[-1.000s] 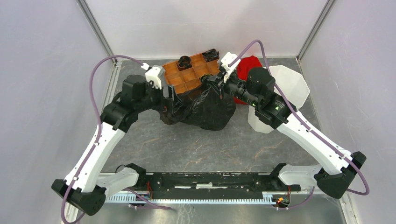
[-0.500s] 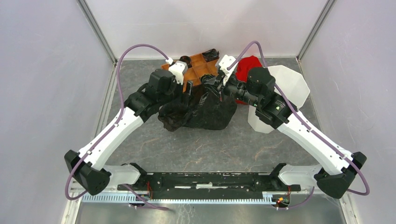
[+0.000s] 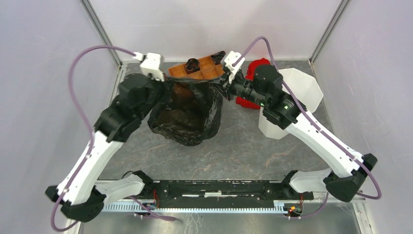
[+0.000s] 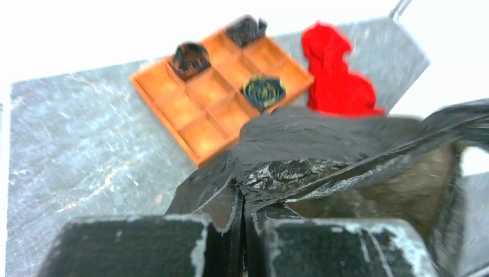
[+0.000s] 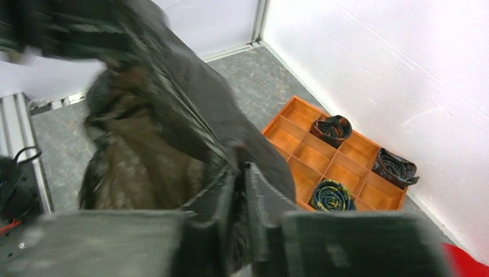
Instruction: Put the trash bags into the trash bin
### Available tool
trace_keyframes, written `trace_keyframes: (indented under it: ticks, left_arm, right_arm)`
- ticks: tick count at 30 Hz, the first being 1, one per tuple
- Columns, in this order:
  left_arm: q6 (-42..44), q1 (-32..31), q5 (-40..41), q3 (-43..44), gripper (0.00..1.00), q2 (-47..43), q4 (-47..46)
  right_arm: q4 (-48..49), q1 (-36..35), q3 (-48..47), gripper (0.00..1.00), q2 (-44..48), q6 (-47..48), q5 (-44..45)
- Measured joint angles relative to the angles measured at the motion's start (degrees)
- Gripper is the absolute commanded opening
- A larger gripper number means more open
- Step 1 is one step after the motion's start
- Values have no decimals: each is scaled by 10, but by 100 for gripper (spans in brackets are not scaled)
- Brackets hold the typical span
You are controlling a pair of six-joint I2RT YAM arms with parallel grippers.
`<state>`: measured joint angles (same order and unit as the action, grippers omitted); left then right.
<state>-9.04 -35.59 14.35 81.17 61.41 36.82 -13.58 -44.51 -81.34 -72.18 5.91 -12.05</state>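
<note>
The black trash bag (image 3: 187, 114) hangs stretched between both grippers above the table, its mouth spread wide and its brownish inside showing. My left gripper (image 3: 167, 87) is shut on the bag's left edge; in the left wrist view the film (image 4: 323, 144) bunches into the pinched jaws (image 4: 242, 199). My right gripper (image 3: 222, 86) pinches the right edge, and the right wrist view shows its jaws (image 5: 239, 170) closed on a fold of the bag (image 5: 144, 156). The white trash bin (image 3: 303, 88) stands upright at the right, partly behind the right arm.
An orange-brown compartment tray (image 3: 204, 68) with rolled dark items sits at the back centre, right behind the bag. A red cloth (image 3: 254, 66) lies between the tray and the bin. Metal frame posts and white walls enclose the table.
The left gripper shut on the bag's edge and pulled up and to the left, opening the crumpled bag into a wide mouth. The right gripper kept its hold and shifted slightly back.
</note>
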Motion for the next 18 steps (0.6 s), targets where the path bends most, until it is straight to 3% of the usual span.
trace_keyframes:
  ticks: [5, 8, 18]
  left_arm:
    - [-32, 0, 56, 58, 2, -44, 10]
    - [-66, 0, 74, 68, 2, -51, 21]
    - [-149, 0, 65, 18, 2, -14, 73]
  right_arm:
    - [-11, 0, -69, 76, -58, -4, 47]
    - [-32, 0, -67, 94, -64, -17, 80]
    - [-35, -5, 142, 98, 0, -163, 139]
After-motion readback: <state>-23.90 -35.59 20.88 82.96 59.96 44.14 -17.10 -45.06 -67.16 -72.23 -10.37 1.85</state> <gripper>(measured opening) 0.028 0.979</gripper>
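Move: Both hands still pinch the black trash bag's rim; its middle hangs about 12 cm left of the right hand, 4 cm back and 15 cm below. From the left hand, the trash bin is some 40 cm right, about level in reach and 24 cm lower; the bag's middle is 5 cm right, 6 cm back, 12 cm down. The wooden tray lies 17 cm ahead of the left hand, 9 cm right, 35 cm below. Right hand opens off the rim, sinking 13 cm; left, still pinching, whips up 7 cm and down. ##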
